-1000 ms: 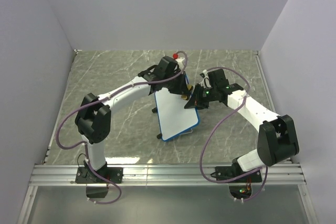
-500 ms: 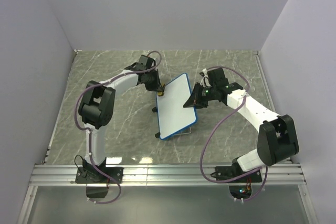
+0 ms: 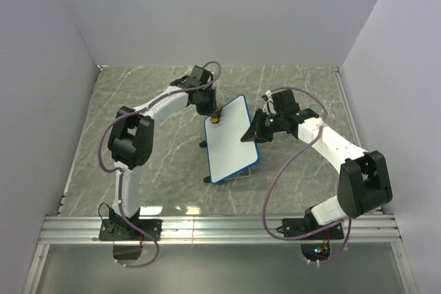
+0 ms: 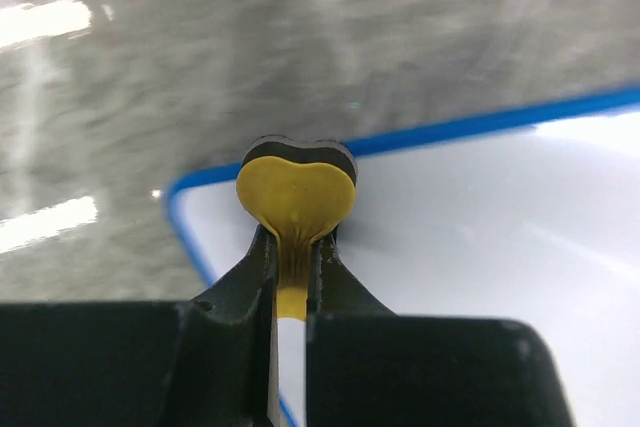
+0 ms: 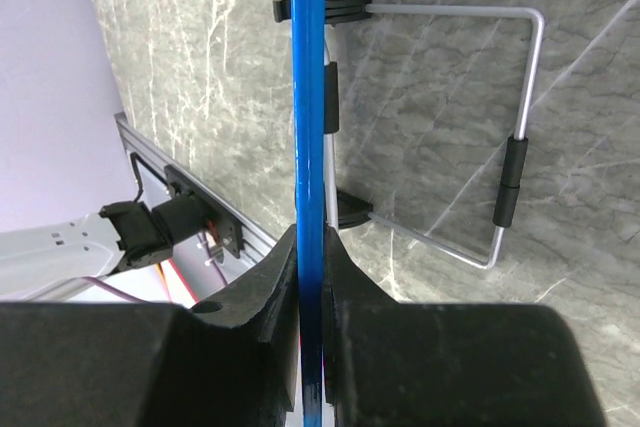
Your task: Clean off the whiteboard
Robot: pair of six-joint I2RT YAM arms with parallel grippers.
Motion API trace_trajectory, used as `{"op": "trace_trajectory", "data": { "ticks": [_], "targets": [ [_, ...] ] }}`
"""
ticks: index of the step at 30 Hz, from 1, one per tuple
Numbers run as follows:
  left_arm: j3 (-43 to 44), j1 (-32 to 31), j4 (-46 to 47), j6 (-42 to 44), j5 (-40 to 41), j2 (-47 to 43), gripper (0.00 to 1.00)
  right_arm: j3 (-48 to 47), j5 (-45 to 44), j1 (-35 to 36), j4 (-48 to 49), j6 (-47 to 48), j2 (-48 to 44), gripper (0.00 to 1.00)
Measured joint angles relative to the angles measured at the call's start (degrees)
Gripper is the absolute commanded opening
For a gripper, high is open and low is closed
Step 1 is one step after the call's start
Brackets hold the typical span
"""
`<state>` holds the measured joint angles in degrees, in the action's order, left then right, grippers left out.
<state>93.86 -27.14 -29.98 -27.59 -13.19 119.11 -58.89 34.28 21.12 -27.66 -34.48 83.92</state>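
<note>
The whiteboard (image 3: 231, 140), white with a blue frame, stands tilted at mid-table on its wire stand (image 5: 515, 137). Its face shows no marks. My left gripper (image 3: 216, 118) is shut on the small yellow eraser (image 4: 296, 197), whose dark pad rests at the board's far left corner (image 4: 420, 237) by the blue frame. My right gripper (image 3: 248, 135) is shut on the board's right edge, seen edge-on as a blue strip (image 5: 309, 147) between the fingers.
Grey marble table (image 3: 151, 163) with white walls on three sides. An aluminium rail (image 3: 220, 228) runs along the near edge by the arm bases. The board's black feet (image 5: 348, 9) sit on the table.
My left arm swung left and down, bringing the eraser to the board's far left corner. The right arm and the board stayed still.
</note>
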Motion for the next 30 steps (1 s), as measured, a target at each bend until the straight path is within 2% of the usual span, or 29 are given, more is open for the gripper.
{"op": "trace_trajectory", "data": {
  "ticks": [7,12,16,21,30],
  "targets": [
    [12.46,-8.57,-2.84,-0.35,-2.43,-0.02,0.00,0.98,-0.17,0.00,1.05,0.42,-0.11,0.00],
    [10.91,-11.08,-1.03,-2.23,-2.47,-2.12,0.00,2.08,-0.26,0.00,1.40,-0.44,-0.83,0.00],
    [9.92,-10.29,-1.25,-3.76,-2.38,-3.34,0.00,3.19,-0.20,0.11,2.75,0.22,-1.77,0.00],
    [9.22,-7.69,-5.81,-4.72,0.57,-6.03,0.00,5.18,-0.20,1.05,3.80,1.36,-4.33,0.00],
    [7.06,4.24,-11.52,-5.64,9.01,-20.98,0.00,8.79,0.04,1.25,4.72,0.87,-7.78,0.00]
  ]
}}
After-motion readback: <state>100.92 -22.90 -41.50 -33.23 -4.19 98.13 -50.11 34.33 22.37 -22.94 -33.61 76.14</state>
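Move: The left hand has the yellow eraser on the whiteboard's far left corner. The far right corner, the top of this stroke, lies about 10 cm right, 4 cm ahead and 6 cm higher, since the board slopes up rightward. The board's middle is 10 cm back and 7 cm right, slightly higher; the stand's farther black foot is some 7 cm back, 4 cm left and 6 cm below. From the right hand, that far right corner is roughly 14 cm ahead and 2 cm left, about level. Right and up the slope of the board first, the left hand sweeps the gripped eraser about 10 cm towards the raised right edge, drawing back slightly; then it reverses, swings some 17 cm left while climbing and comes clear of the board, tipping outward and turning counter-clockwise. The right hand keeps its pinch on the right edge and later draws it back about 3 cm. ##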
